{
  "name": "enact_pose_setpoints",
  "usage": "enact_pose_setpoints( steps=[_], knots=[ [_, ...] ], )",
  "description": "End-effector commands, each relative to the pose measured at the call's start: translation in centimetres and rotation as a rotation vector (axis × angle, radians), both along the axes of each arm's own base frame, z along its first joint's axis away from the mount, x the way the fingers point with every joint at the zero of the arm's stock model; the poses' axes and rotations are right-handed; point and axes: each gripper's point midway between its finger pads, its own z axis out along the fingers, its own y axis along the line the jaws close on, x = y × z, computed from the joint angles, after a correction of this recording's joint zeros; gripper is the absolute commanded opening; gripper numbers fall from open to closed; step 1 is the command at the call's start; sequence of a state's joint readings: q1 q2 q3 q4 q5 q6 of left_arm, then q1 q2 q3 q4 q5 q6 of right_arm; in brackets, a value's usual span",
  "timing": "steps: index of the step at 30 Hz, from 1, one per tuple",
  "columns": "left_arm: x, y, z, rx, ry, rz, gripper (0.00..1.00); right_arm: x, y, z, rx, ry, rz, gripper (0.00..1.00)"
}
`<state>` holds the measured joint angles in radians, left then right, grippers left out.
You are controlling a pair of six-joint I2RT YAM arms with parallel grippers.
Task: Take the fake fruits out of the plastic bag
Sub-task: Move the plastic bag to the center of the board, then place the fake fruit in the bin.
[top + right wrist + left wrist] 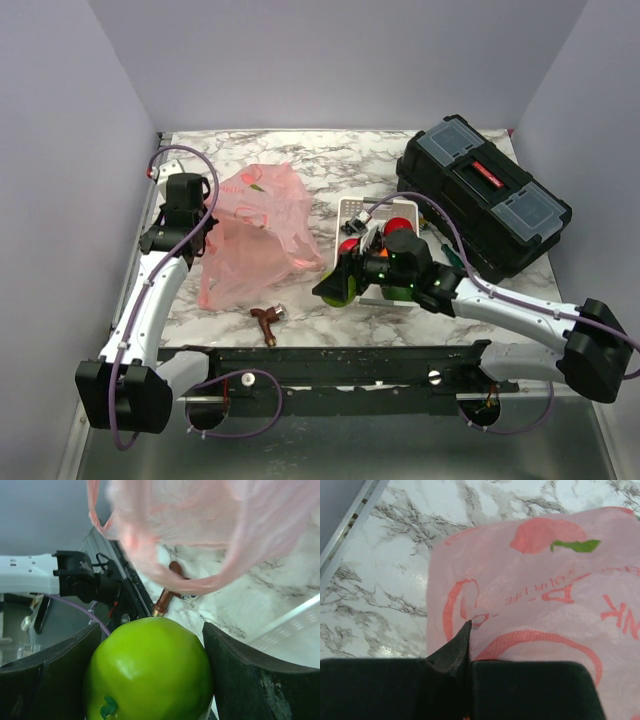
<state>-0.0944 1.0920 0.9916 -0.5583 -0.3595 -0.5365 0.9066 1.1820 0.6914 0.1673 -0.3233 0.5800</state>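
The pink plastic bag [258,232] is held up over the marble table at the left, and it fills the right of the left wrist view [545,595]. My left gripper [200,232] is shut on the bag's left edge, with the jaws pressed together [467,632]. My right gripper [340,283] is shut on a light green round fruit [346,288] and holds it just right of the bag, at the tray's near left corner. The fruit sits between both fingers [150,672]. Red fruits [400,225] lie in the white tray [352,208]. What the bag still holds is hidden.
A black toolbox [485,195] stands at the back right. A small brown tool [267,320] lies on the table in front of the bag, also seen in the right wrist view [167,592]. A black rail [330,365] runs along the near edge.
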Motion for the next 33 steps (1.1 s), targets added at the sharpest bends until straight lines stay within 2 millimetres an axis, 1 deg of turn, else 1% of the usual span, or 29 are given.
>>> enact_pose_setpoints(
  steps=[1,2,3,5,7,9,10,11,13,14,17,20,22,24,27,30,31,32,33],
  knots=[
    [0.8,-2.3,-0.2,-0.056,-0.007,-0.135,0.00,-2.3,1.4,-0.2,0.006,0.034,0.173,0.01],
    [0.8,-2.4,-0.3,-0.061,-0.002,-0.135,0.00,-1.7,1.4,-0.9,-0.027,0.049,0.145,0.01],
    [0.7,-2.1,-0.3,-0.055,0.003,-0.117,0.00,-1.0,1.3,-1.3,-0.055,0.054,0.105,0.01],
    [0.4,-1.0,-0.2,-0.029,0.005,-0.058,0.00,0.3,0.9,-1.9,-0.094,0.045,0.031,0.01],
    [-0.1,0.1,0.2,-0.009,-0.014,0.002,0.00,1.9,0.1,-2.0,-0.126,0.030,-0.075,0.01],
    [-1.0,1.5,0.4,0.012,-0.031,0.090,0.00,3.5,-1.2,-2.1,-0.152,0.025,-0.209,0.01],
    [-1.3,2.0,0.6,0.020,-0.042,0.124,0.00,4.4,-2.0,-2.0,-0.161,0.008,-0.274,0.01],
    [-1.8,2.6,0.8,0.022,-0.056,0.166,0.00,4.9,-3.3,-2.6,-0.200,0.010,-0.340,0.01],
    [-2.3,3.2,1.0,0.022,-0.078,0.211,0.00,6.3,-5.7,-3.0,-0.249,-0.007,-0.484,0.01],
    [-2.4,3.3,1.1,0.020,-0.086,0.220,0.00,6.5,-6.8,-3.1,-0.271,-0.012,-0.533,0.01],
    [-2.5,3.4,0.8,0.010,-0.083,0.239,0.07,7.0,-9.6,-3.6,-0.347,-0.036,-0.640,0.01],
    [-2.4,3.3,0.6,-0.001,-0.072,0.245,0.10,7.1,-12.2,-4.2,-0.431,-0.049,-0.725,0.01],
    [-2.3,3.1,0.5,-0.009,-0.068,0.235,0.21,7.2,-13.5,-4.6,-0.487,-0.057,-0.764,0.01],
    [-2.0,2.8,0.4,-0.016,-0.068,0.213,0.33,7.2,-14.3,-4.8,-0.522,-0.061,-0.788,0.01],
    [-1.7,2.2,0.2,-0.029,-0.063,0.176,0.50,7.3,-14.0,-5.0,-0.524,-0.059,-0.777,0.02],
    [-1.7,1.9,0.1,-0.032,-0.060,0.154,0.63,7.3,-13.2,-5.5,-0.529,-0.059,-0.743,0.06],
    [-1.8,1.9,0.2,-0.032,-0.062,0.150,0.68,7.4,-13.1,-5.7,-0.534,-0.059,-0.738,0.07],
    [-2.0,1.9,0.3,-0.032,-0.064,0.149,0.75,7.5,-12.9,-5.9,-0.542,-0.059,-0.732,0.08],
    [-2.3,1.9,0.3,-0.039,-0.066,0.155,0.91,7.6,-12.7,-6.2,-0.552,-0.058,-0.725,0.10]
  ],
)
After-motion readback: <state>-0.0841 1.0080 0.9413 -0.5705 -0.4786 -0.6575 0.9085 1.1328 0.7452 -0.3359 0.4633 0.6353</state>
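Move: The white basket that the held green fruit is going to has its middle about 12 cm to the right hand's right, 12 cm ahead and 15 cm below; inside it, the red apple sits roughly 5 cm right and 10 cm ahead, the orange 14 cm right and 6 cm ahead. The bag's middle is some 22 cm left of this hand and 14 cm ahead. From the left hand, which pinches its edge, that middle lies about 16 cm right, level fore and aft and 15 cm below. The green fruit, still gripped, is carried by the right hand first down, then about 13 cm right and 7 cm forward over the basket's near part, ending some 6 cm lower; the wrist swings about 40 degrees clockwise and its left side drops. The left hand gives the bag a small tug right, draws some 3 cm left and back, then opens wide and lets go of it. ##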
